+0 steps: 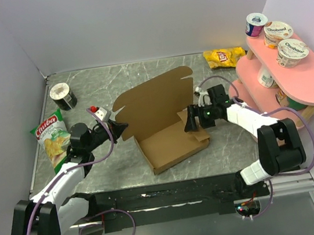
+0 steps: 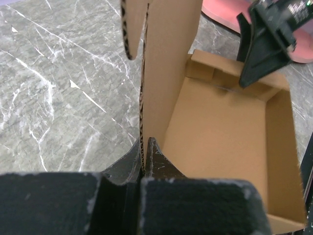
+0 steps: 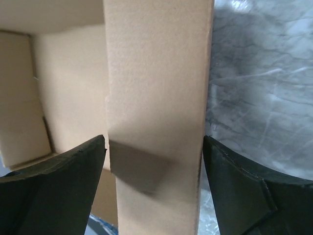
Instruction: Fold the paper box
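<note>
The paper box is a brown cardboard tray in the middle of the table, its lid panel standing up at the back. My left gripper is at the box's left corner, shut on the edge of the upright panel; in the left wrist view its jaws pinch the corrugated edge, and the tray's inside is to the right. My right gripper is at the tray's right wall, open. In the right wrist view a cardboard strip stands between its wide-apart fingers.
A green chips bag and a black roll lie at the left. A yellow chips bag lies at the back right, next to a pink two-tier stand holding yogurt cups. White walls enclose the table.
</note>
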You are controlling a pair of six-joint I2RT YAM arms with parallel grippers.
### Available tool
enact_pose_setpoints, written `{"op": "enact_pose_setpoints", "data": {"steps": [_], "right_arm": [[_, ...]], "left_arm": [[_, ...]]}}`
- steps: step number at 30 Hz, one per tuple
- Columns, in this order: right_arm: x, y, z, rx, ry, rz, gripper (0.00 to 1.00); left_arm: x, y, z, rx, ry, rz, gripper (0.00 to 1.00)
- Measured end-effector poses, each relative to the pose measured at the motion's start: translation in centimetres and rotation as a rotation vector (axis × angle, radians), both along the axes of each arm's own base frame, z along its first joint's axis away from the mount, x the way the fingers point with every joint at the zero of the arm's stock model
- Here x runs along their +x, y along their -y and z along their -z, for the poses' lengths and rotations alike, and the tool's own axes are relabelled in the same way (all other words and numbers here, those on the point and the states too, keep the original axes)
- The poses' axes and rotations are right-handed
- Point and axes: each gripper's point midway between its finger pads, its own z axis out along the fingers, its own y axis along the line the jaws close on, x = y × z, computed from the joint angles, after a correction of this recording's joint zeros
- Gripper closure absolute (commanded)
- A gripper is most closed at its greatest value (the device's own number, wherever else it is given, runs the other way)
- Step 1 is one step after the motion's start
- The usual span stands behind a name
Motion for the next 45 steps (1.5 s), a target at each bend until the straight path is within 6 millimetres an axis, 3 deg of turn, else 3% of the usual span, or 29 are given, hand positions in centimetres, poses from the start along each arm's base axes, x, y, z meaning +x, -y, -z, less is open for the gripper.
{"op": "enact_pose_setpoints", "data": {"steps": [8, 11, 21, 31, 36, 41, 45], "right_arm": [[0.9, 1.8, -4.0, 0.162, 0.078, 0.055, 0.11], [1.0, 1.8, -4.6, 0.194, 0.088, 0.055, 0.11], [1.3, 3.1, -2.5, 0.160, 0.041, 0.122, 0.16], [3.1, 7.2, -2.8, 0.155, 0.082, 0.293, 0.19], [3.4, 6.7, -1.5, 0.204, 0.036, 0.296, 0.19], [1.9, 5.6, 0.4, 0.243, -0.039, 0.276, 0.18], [1.5, 4.8, 0.4, 0.255, -0.047, 0.250, 0.18]], "left_arm": [[-0.1, 0.0, 0.1, 0.001, -0.004, 0.001, 0.99], [-0.1, 0.0, 0.1, 0.001, -0.004, 0.001, 0.99], [-0.1, 0.0, 0.0, 0.000, -0.002, 0.002, 0.99], [-0.2, 0.0, 0.0, 0.001, -0.003, 0.002, 0.99], [-0.2, 0.0, 0.0, 0.001, -0.003, 0.002, 0.99], [-0.2, 0.0, 0.0, 0.001, -0.002, 0.002, 0.99], [-0.2, 0.0, 0.0, 0.001, -0.002, 0.002, 0.99]]}}
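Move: The right hand's open fingers already straddle the box's end wall, its middle about 1 cm back, 1 cm left and 3 cm below. From that hand the box floor's middle lies some 5 cm back, 11 cm left and 5 cm down, and the raised lid about 8 cm ahead, 13 cm left and 4 cm up. From the left hand, still pinching the lid's edge, the end wall is roughly 25 cm right, 3 cm back and 12 cm lower. The open right hand rises about 4 cm off the end wall, swings right 7 cm, then sinks outside. ##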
